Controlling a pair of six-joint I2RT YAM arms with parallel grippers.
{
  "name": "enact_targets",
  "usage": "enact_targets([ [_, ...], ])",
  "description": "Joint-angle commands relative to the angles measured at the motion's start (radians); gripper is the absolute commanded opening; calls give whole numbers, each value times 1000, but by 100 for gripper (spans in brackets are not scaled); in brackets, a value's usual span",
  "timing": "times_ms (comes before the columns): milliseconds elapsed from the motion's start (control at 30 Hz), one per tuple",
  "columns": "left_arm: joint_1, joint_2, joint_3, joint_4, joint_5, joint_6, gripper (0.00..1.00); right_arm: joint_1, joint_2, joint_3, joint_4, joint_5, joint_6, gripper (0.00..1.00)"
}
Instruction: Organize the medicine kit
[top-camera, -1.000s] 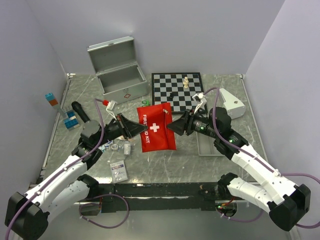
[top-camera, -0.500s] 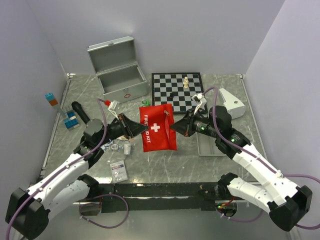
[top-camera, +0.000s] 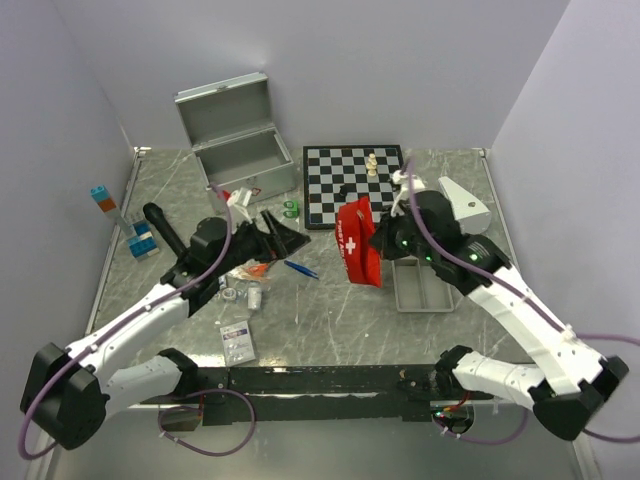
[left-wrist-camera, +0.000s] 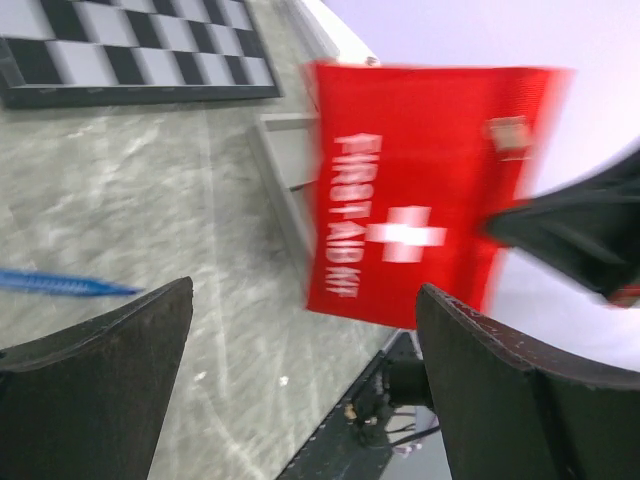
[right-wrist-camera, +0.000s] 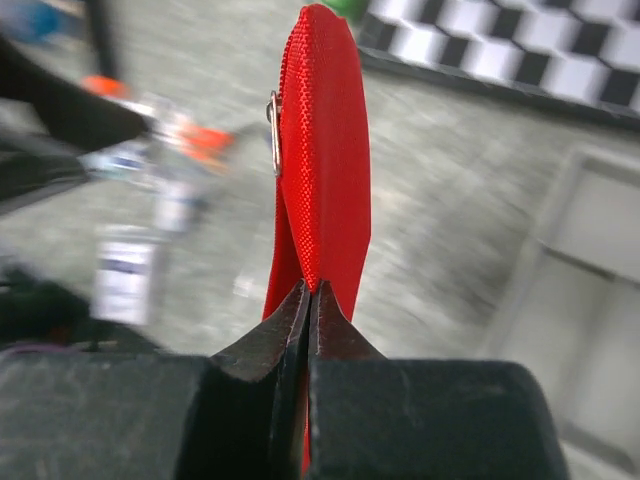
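Observation:
The silver medicine kit case (top-camera: 240, 160) stands at the back left with its lid up. Its red white-cross pouch (top-camera: 357, 240) hangs edge-on above the table, in front of the chessboard. My right gripper (top-camera: 378, 243) is shut on the pouch's edge; in the right wrist view the jaws (right-wrist-camera: 308, 290) pinch the red fabric (right-wrist-camera: 325, 150). My left gripper (top-camera: 284, 232) stands open to the left of the pouch and apart from it. In the left wrist view the gap between its fingers (left-wrist-camera: 310, 400) is empty, and the pouch (left-wrist-camera: 420, 190) hangs beyond it.
A chessboard (top-camera: 350, 195) with pieces lies behind the pouch. A shallow grey tray (top-camera: 420, 292) and a white object (top-camera: 465, 205) sit at the right. A blue pen (top-camera: 300, 268), small packets (top-camera: 240, 290), a card (top-camera: 237, 341), blue blocks (top-camera: 140, 240) and a black cylinder (top-camera: 160, 225) lie to the left.
My left gripper has let go of the pouch and opened. The right gripper shut on the pouch and carried it right, uncovering the blue pen.

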Motion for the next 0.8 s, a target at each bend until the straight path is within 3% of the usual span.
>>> enact_targets([
  [0, -114, 57, 139, -37, -104, 29, 97, 69, 87, 78, -179, 276, -24, 0],
  [367, -355, 264, 271, -67, -304, 68, 97, 184, 248, 202, -315, 463, 33, 0],
  [433, -375, 299, 283, -72, -356, 62, 97, 200, 266, 225, -337, 477, 44, 0],
  [767, -398, 356, 274, 32, -348, 34, 97, 252, 322, 272, -389, 515, 91, 0],
])
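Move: The red first-aid pouch, already pinched along its edge by the right hand, has its middle about 4 cm left, 3 cm ahead and 4 cm below that hand. From the open left hand it lies some 14 cm to the right, 1 cm ahead and about level. The blue tweezers lie on the table about 20 cm below the left hand, 2 cm right and 1 cm ahead. The grey tray is 14 cm right of the right hand, level front to back and some 24 cm below. Keeping its pinch on the red pouch, the right hand sinks about 5 cm, mostly early on, and tips its fingers some 20 degrees more steeply down. The left hand, fingers staying wide open, sweeps about 11 cm right, rising slightly before coming down, and brings its fingertips close beside the pouch near the right fingers; contact there can't be made out. ##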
